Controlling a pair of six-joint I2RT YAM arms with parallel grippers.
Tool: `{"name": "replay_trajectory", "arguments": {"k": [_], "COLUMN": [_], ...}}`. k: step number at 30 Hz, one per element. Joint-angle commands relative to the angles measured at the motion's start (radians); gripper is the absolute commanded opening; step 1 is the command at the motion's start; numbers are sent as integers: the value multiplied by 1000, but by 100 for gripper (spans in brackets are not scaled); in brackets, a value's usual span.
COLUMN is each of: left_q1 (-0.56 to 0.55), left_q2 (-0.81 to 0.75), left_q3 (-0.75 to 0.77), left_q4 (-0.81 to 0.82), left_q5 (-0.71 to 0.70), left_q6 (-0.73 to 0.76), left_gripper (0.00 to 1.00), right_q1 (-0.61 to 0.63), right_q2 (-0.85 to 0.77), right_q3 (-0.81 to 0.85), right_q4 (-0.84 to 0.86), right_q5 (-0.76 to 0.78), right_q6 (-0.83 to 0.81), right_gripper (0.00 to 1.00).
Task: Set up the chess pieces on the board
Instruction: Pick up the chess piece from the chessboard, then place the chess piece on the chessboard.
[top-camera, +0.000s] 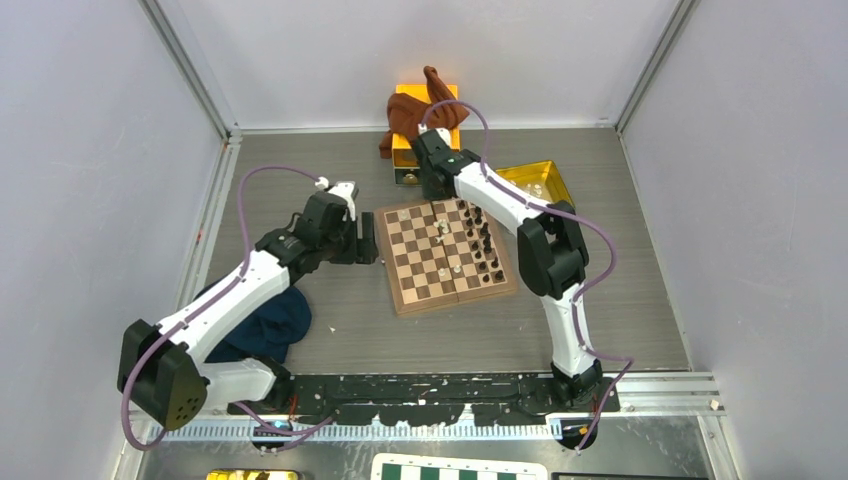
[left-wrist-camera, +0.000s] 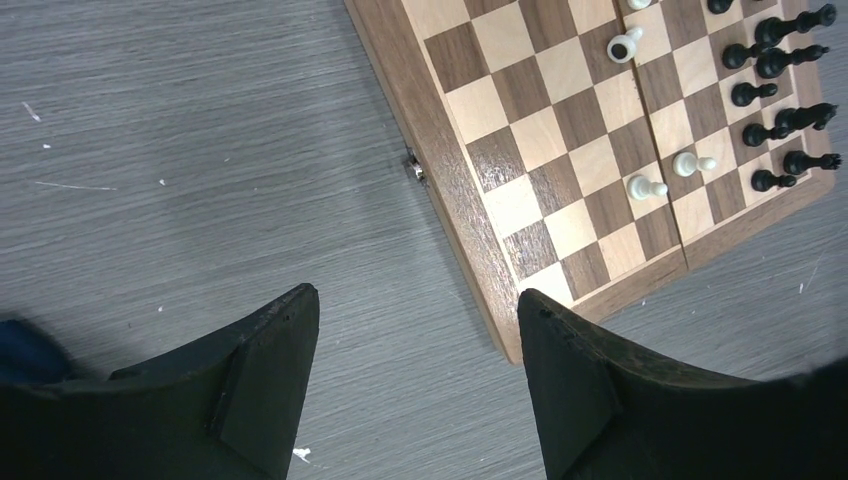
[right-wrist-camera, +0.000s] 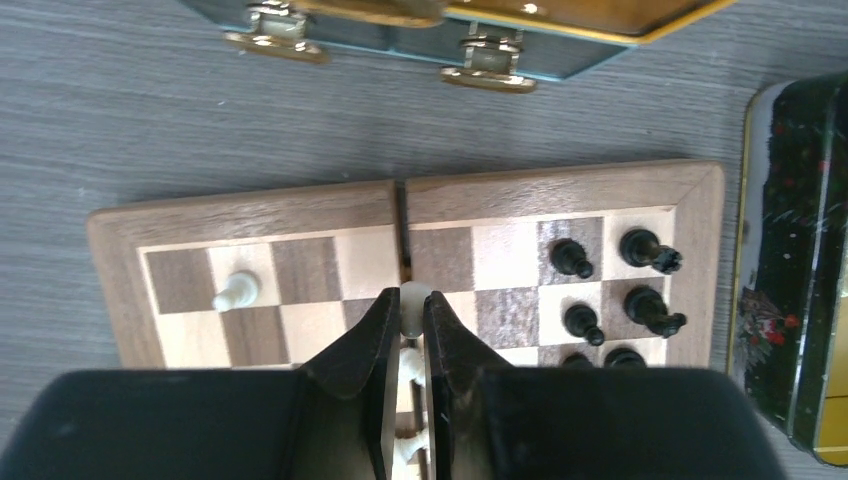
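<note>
The board (top-camera: 388, 262) lies mid-table, with dark chess pieces (top-camera: 486, 245) in rows along its right side and a few white ones (top-camera: 443, 228) scattered mid-board. My right gripper (top-camera: 435, 195) reaches over the board's far edge. In the right wrist view it (right-wrist-camera: 409, 295) is shut on a white piece (right-wrist-camera: 411, 302) above the board's centre seam, with a white pawn (right-wrist-camera: 236, 291) to its left and dark pieces (right-wrist-camera: 572, 258) to its right. My left gripper (top-camera: 365, 243) hangs by the board's left edge, open and empty (left-wrist-camera: 418, 295) over the bare table beside the board's border (left-wrist-camera: 455, 200).
An orange box draped with a brown cloth (top-camera: 425, 120) stands just behind the board. A yellow tray (top-camera: 540, 180) sits at the back right, its patterned side (right-wrist-camera: 790, 270) close to the board. A blue cloth (top-camera: 265, 325) lies under the left arm. A green-and-white checkered board (top-camera: 455, 468) shows at the near edge.
</note>
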Motion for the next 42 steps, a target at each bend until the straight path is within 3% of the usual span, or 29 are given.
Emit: {"name": "replay_trajectory", "arguments": {"k": [1,18,42], "left_q1": [10,16,16], "left_q2": [-62,-160,-159], "left_q3": [-3,-53,-49], "left_q4": [26,17,5], "left_q5": [-22,-22,-28], "left_q6": [11,-6,-1], "left_gripper": [74,75,75], "right_q1": [54,159,170], "right_q2": [-12,36,107], "right_q3": [73,117,164], "right_q4": [-28,-79,-84], "right_q5": [20,36,-3], "right_q6": [-14,15,14], "right_gripper": [3,3,3]}}
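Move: The right hand already holds a white pawn. Its empty dark square lies about 7 cm to the left, 5 cm back and 6 cm below, and the standing white pawn is some 3 cm beyond that square and 1 cm farther left. The loose white pieces at the board's seam are about 7 cm back and 1 cm right of the hand, and the nearest black pawn 7 cm right and 1 cm back. From the left hand the square lies roughly 11 cm ahead, 10 cm right and 10 cm lower. Right hand carries the pinched pawn about 7 cm left and 5 back, then lowers; left hand backs up slightly. ##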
